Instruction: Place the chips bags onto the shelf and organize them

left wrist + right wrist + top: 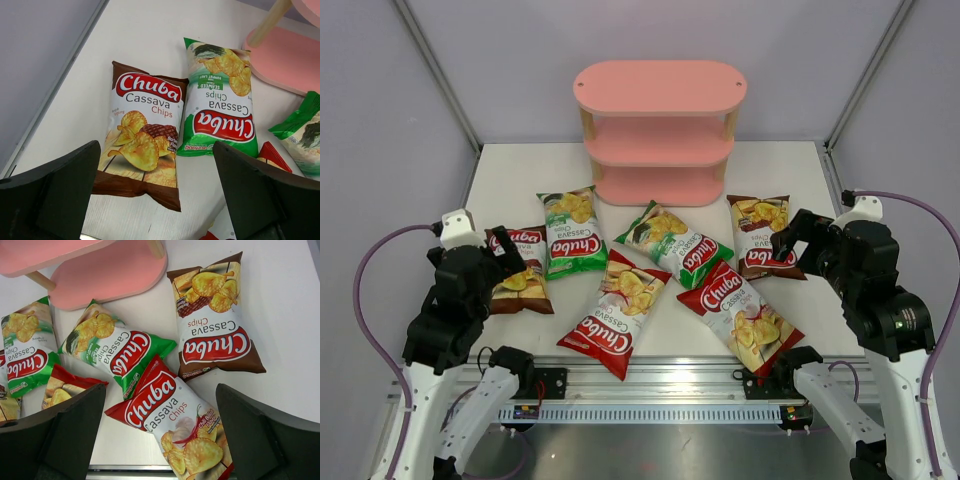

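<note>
Several Chuba chips bags lie flat on the white table in front of the pink shelf (660,130), whose boards are bare. There are two brown bags (520,272) (760,235), two green bags (570,232) (675,243) and two red bags (615,312) (740,315). My left gripper (510,250) hovers open over the left brown bag (142,145), beside a green bag (222,107). My right gripper (790,238) hangs open above the right red bag (175,420), near the right brown bag (215,325). Neither gripper holds anything.
Grey enclosure walls close the table on the left, right and back. A metal rail (650,385) with both arm bases runs along the near edge. The right red bag's lower end reaches close to that edge. The shelf's wooden posts (267,22) stand by the green bags.
</note>
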You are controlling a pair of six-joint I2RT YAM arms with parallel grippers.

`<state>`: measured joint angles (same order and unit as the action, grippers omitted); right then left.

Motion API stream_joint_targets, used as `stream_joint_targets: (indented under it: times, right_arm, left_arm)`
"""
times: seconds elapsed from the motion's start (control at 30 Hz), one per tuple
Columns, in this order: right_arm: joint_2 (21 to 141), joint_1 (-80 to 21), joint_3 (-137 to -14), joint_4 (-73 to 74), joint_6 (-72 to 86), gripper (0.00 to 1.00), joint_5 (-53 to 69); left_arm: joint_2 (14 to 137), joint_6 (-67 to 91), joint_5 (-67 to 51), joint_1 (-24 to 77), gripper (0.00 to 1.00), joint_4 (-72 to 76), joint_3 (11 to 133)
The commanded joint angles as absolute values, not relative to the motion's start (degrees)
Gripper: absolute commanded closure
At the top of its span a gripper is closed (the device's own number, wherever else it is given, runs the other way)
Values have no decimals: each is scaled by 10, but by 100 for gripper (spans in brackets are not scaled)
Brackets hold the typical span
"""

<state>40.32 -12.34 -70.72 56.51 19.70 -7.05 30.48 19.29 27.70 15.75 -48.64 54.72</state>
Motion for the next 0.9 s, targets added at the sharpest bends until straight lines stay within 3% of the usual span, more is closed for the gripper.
stream_joint_targets:
  times: [0.0, 0.37, 0.73, 0.87]
  right_arm:
    - [403, -124, -720, 560, 189, 1, -77]
    - [347, -125, -657, 499, 208, 1, -2]
    - [353, -124, -645, 483, 205, 1, 112]
    - [354, -124, -642, 480, 192, 1, 148]
  left_arm:
    - [309, 211, 279, 160, 1, -469, 548]
    - [443, 206, 178, 157, 1, -405, 595]
    - [750, 232, -65, 1, 1, -270, 702]
    - [826, 267, -160, -56, 1, -125, 670]
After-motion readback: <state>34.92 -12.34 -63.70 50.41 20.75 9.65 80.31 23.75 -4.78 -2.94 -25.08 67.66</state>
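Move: The left green bag, which my left hand heads for, lies about 17 cm ahead, 15 cm to its right and some 25 cm below. From that hand the left brown bag is roughly 8 cm ahead and 3 cm right, the middle red bag level and 25 cm right. From my right hand the middle green bag is around 15 cm ahead, 22 cm left and 30 cm down; the right red bag is 3 cm back and 6 cm left, the right brown bag 17 cm straight ahead. I swing my open left hand forward some 20 cm, high over the left brown bag towards the left green one, sinking about 7 cm, mostly late, while it tips down and rolls its left side lower by almost 20 degrees. My right hand, also open and empty, drifts 5 cm left towards the middle green bag, turning about 15 degrees counter-clockwise. ##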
